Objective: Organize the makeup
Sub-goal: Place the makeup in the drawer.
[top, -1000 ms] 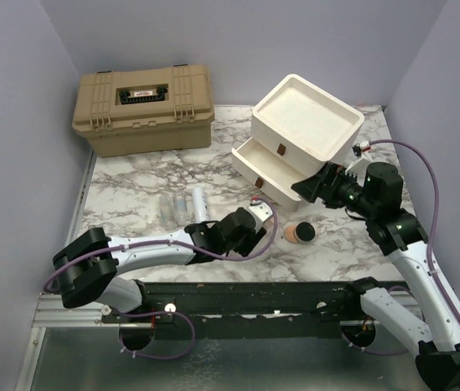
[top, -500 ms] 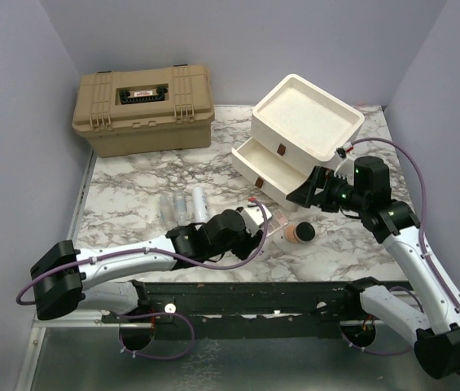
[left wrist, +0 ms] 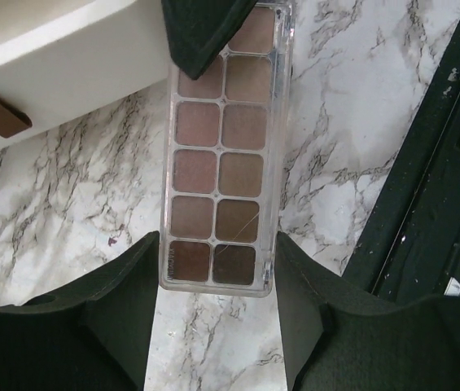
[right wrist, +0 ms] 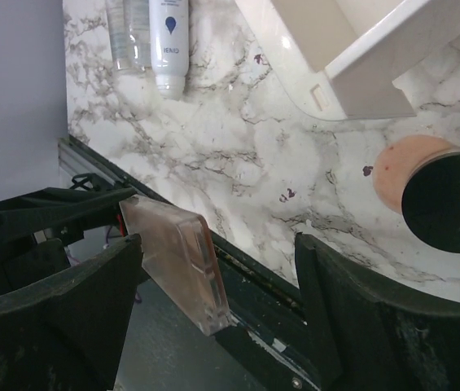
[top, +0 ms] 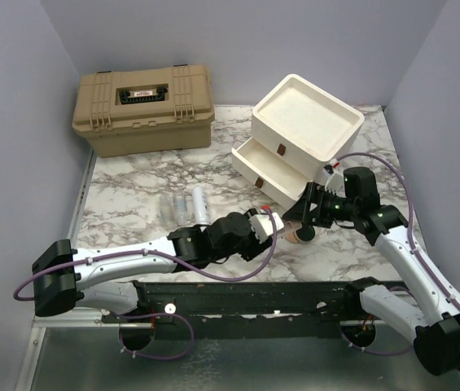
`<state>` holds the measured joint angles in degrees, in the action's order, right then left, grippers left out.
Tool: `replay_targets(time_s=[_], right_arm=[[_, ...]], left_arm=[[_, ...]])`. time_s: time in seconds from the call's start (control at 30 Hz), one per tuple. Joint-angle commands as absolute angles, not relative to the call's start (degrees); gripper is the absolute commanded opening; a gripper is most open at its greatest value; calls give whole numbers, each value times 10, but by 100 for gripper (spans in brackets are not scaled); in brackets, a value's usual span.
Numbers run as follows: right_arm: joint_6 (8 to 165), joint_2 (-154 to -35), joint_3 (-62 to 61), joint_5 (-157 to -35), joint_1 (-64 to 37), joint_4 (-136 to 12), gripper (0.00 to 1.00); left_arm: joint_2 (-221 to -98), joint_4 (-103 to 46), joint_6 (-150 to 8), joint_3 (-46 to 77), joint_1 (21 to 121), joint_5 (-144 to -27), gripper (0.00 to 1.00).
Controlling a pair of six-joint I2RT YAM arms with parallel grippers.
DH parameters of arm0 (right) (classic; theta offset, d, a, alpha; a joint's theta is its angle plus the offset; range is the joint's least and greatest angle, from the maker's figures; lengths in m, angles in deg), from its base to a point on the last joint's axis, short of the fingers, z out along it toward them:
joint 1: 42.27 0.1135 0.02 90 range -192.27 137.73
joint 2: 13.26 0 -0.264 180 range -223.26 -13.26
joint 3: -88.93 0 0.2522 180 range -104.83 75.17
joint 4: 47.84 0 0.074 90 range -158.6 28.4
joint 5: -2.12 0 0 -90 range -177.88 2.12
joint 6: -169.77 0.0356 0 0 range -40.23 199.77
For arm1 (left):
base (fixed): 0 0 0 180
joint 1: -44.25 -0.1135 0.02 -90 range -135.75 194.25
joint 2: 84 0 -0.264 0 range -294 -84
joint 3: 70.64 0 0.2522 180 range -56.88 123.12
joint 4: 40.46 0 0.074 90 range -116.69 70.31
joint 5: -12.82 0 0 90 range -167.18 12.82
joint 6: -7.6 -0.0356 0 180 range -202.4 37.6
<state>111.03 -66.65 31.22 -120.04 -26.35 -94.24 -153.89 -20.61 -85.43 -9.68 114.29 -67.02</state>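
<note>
The rectangular pink palette [left wrist: 217, 163] with rows of brown and pink shades is lifted off the marble, and my left gripper [left wrist: 217, 254] is shut on its long edges. My right gripper [right wrist: 217, 273] is open around the palette's [right wrist: 179, 259] far end; one finger lies close against it, the other stands well apart. In the top view the two grippers meet over the palette [top: 273, 223], just in front of the open drawer. The peach jar with its black lid on lies beside them. A whitish bottle [top: 199, 202] and clear tubes [top: 169, 208] lie further left.
The cream drawer unit [top: 307, 122] stands at the back right with its lower drawer [top: 264, 165] pulled open. A tan toolbox [top: 142, 107] sits shut at the back left. The black rail [top: 254, 295] runs along the table's near edge, in front of the palette.
My right gripper has swung left and down to the palette, its jaws narrowing a little. The left arm has carried the palette to the right, toward it.
</note>
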Motion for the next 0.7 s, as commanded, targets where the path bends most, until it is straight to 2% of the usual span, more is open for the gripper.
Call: replay_targets(time_s=[0.0,0.03,0.13,0.27,0.4,0.67], right_arm=[[1118,-676,313,-1237,-262,-919,80],[1124,-675,315,-1238,-262,-910,80],[1139,-673,319,-1253,-262,-891,67],[1137,-664,319,-1269,-262,-885,59],[1123,-645,313,-1273,-262,-889,56],[1172,-641,349,-1302,-262,-814,45]], left_arm=[[-1550,-212,-891,-74,1156,-641,27],[-1551,-213,-896,-73,1156,-639,26],[-1549,-213,-905,-72,1156,-639,23],[-1552,-213,-901,-78,1156,-639,21],[-1550,-220,-889,-84,1156,-660,14],[-1502,-280,-878,-132,1156,-679,12]])
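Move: The palette is already in the left fingers, its middle about 5 cm to the right of that hand, 3 ahead and 3 below. Its free end reaches the right hand's open fingers, from which its middle lies about 4 cm left, 3 back and nearly level. From the right hand, the open drawer's middle is some 18 cm ahead, 3 left and 10 below; the black-lidded jar sits about 6 cm right, level fore and aft, 12 below. The right hand closes its fingers from wide to about half open over the two faces of the palette's free end, rising about 3.5 cm as it does, easing 1.5 cm or so left towards the left hand and tipping its fingertips up by roughly 10 degrees. The left hand stays in place as a steady holder, keeping its grip on the palette's side edges at the near end with its opening unchanged. ##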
